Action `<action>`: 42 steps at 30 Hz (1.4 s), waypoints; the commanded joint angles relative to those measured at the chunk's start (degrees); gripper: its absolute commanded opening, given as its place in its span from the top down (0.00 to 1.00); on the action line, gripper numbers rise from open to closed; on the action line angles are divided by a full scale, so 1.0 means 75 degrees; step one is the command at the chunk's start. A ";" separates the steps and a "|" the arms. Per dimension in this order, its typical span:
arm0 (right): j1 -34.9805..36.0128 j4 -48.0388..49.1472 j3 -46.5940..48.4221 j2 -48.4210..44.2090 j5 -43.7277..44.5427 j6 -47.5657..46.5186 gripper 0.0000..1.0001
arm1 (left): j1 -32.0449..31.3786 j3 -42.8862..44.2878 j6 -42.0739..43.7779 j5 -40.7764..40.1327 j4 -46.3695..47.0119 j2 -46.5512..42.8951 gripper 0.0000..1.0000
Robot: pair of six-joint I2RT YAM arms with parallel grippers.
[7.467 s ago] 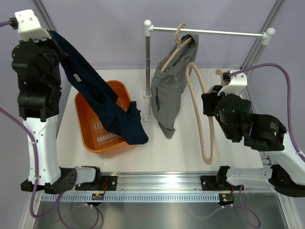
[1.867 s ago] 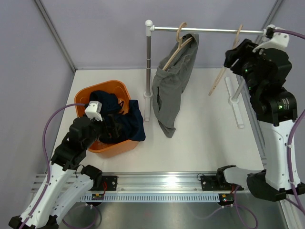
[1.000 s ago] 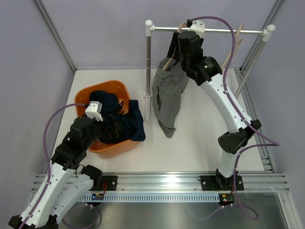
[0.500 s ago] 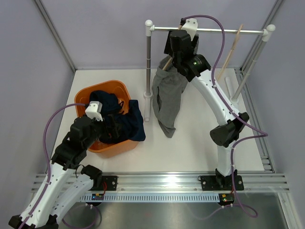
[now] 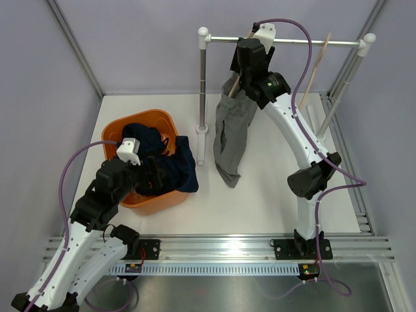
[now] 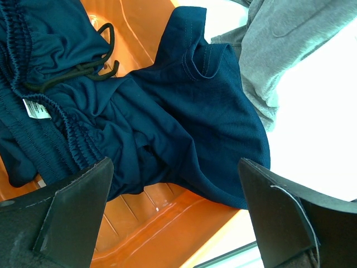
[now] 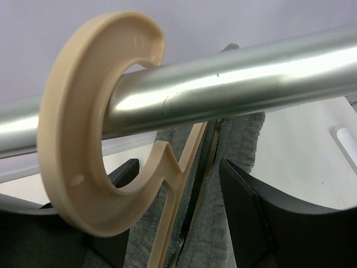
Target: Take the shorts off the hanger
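The grey shorts [image 5: 231,136] hang from a beige hanger [image 5: 232,86] on the metal rail [image 5: 292,42]. My right gripper [image 5: 244,77] is up at the rail, just below the hanger's hook. In the right wrist view the hook [image 7: 72,111] circles the rail [image 7: 251,67], and my right gripper [image 7: 178,167] has its jaws closed in around the hanger's neck and the grey cloth [image 7: 237,137]. The navy shorts [image 5: 166,166] lie in the orange tub [image 5: 149,201], one leg over its rim. My left gripper [image 6: 175,212] is open and empty above them [image 6: 195,111].
A second, empty beige hanger [image 5: 315,68] hangs near the rail's right end. The rack's left post [image 5: 202,91] stands between the tub and the grey shorts. The grey shorts' hem shows in the left wrist view [image 6: 290,44].
My right arm swung from the rail's right end to the grey shorts' hanger. In the last half second the grey shorts drew narrower and shifted right. The left arm has not moved.
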 commanded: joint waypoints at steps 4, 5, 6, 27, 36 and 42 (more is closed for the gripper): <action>-0.0199 0.0229 0.0039 0.0112 -0.0038 0.0239 0.36 | -0.0051 -0.0049 -0.0027 -0.0105 0.0215 0.0042 0.01; -0.0210 0.0217 0.0039 0.0123 -0.0050 0.0239 0.38 | -0.0051 -0.0049 -0.0027 -0.0105 0.0227 0.0042 0.01; -0.0211 0.0229 0.0027 0.0123 -0.0050 0.0227 0.39 | -0.0051 -0.0049 -0.0027 -0.0105 0.0227 0.0054 0.01; -0.0328 0.0288 0.0144 0.0299 -0.0249 -0.0265 0.71 | -0.0121 -0.0049 -0.0027 -0.0094 0.0227 0.0077 0.01; -0.0375 0.0077 0.0273 0.0194 -0.0413 -0.0546 1.00 | -0.0145 -0.0061 -0.0027 -0.0117 0.0215 0.0089 0.01; -0.0375 -0.0099 0.0542 -0.0531 -0.0962 -0.0828 1.00 | -0.0145 -0.0061 -0.0027 -0.0140 0.0203 0.0100 0.01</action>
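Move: The neck of the hanger carrying the grey shorts is between the right hand's open fingers, some 2 cm ahead, level sideways and about 1 cm lower. The rail crosses roughly 1 cm ahead and 4 cm higher; the shorts hang about 20 cm below and 3 cm back. The empty hanger is level fore-and-aft, some 20 cm to the right. From the left hand, the neck lies about 31 cm ahead, 30 cm right and 18 cm up. The right hand eases down and forward, about 2 cm each, and closes to pinch the hanger's neck below the rail. ##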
